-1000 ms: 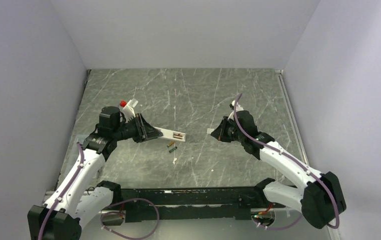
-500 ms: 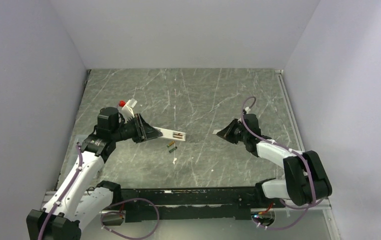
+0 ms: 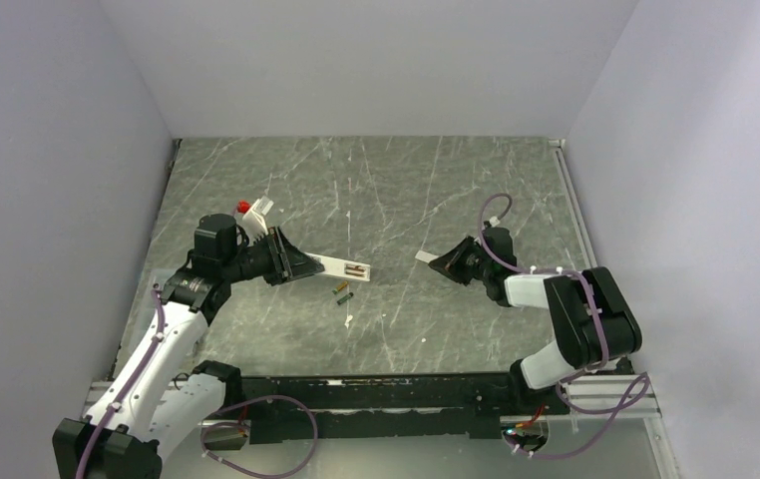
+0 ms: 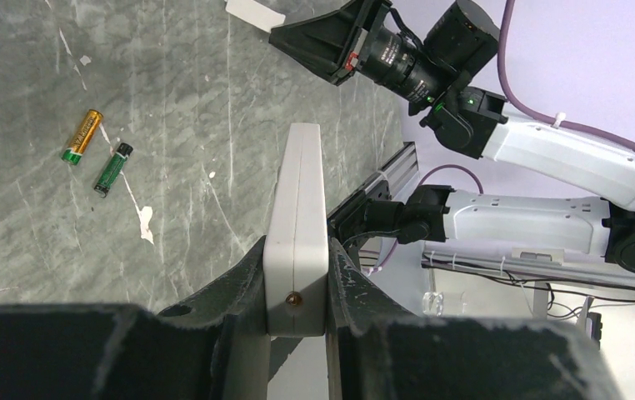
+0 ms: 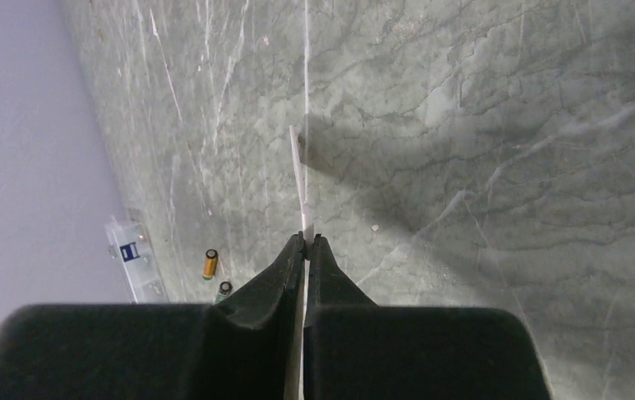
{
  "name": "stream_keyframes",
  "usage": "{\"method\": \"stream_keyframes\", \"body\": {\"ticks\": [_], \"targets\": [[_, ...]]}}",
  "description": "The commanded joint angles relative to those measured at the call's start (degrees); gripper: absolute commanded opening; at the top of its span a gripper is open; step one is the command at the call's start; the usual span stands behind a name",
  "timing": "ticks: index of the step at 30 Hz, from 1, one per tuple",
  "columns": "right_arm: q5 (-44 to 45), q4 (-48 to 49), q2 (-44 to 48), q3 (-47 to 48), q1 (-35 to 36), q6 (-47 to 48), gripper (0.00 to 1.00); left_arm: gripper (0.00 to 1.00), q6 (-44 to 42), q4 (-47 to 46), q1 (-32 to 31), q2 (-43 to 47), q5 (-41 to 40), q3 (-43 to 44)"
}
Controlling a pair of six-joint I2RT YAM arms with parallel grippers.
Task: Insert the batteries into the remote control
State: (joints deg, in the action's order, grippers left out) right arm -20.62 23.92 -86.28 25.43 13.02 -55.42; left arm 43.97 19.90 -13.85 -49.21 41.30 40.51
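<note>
My left gripper (image 3: 301, 264) is shut on one end of the remote control (image 3: 348, 268). The slim white bar sticks out to the right, well above the table, with its open battery bay showing near the free end. The left wrist view shows the remote control (image 4: 297, 208) edge-on, clamped between the jaws of the left gripper (image 4: 297, 279). Two batteries lie loose just below the remote's tip, an orange-gold one (image 4: 81, 136) and a green one (image 4: 112, 167). My right gripper (image 5: 307, 242) is shut on a thin white cover piece (image 5: 297, 175), held edge-on over the table right of centre.
Grey marble tabletop with pale walls on three sides. A small white fleck (image 3: 348, 319) lies near the batteries. A red-and-white piece (image 3: 252, 209) shows behind my left wrist. The black rail (image 3: 386, 389) and both arm bases run along the near edge.
The right arm has lowered its gripper toward the table with the cover piece in its grip. The left arm and remote are unchanged.
</note>
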Motion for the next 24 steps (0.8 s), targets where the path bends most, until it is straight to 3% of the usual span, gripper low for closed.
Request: {"method": "stream_keyframes", "body": {"ticks": [1, 7, 10, 24], "targets": [[-0.8, 3.7, -1.7, 0.5, -0.4, -0.8, 0.04, 0.0, -0.5, -1.7, 0.0, 0.8, 1.3, 0.2], [-0.9, 2.6, -1.4, 0.7, -0.4, 0.5, 0.32, 0.0, -0.6, -2.0, 0.1, 0.2, 1.5, 0.3], [-1.0, 1.5, -0.1, 0.8, -0.4, 1.1, 0.41, 0.0, -0.7, -2.1, 0.0, 0.1, 1.5, 0.4], [1.3, -12.1, 14.3, 2.9, -0.4, 6.5, 0.47, 0.0, -0.7, -1.6, 0.0, 0.6, 1.6, 0.5]]}}
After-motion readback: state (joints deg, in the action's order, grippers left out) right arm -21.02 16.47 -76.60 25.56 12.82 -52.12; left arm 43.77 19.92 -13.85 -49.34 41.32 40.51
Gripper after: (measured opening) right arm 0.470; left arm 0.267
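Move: The white battery cover is still pinched edge-on in the right fingers, its middle about 1 cm ahead of that hand, 2 cm left and 2 cm lower, just over the table. The orange battery lies some 20 cm left of the right hand and 5 cm back, the green battery 19 cm left and 7 back, both about 3 cm lower. The remote control is about 18 cm left, 6 back and 17 higher. From the left hand, the cover is roughly 12 cm ahead, 20 right and 20 below. The white battery cover is let go at the table: the right hand sinks barely half a centimetre and opens its fingers to about half, ending their pinch. Then it lifts straight off the cover, some 3.5 cm up from its lowest point and drawing back about 1 cm. The left hand stays still and keeps its grip on the remote. ##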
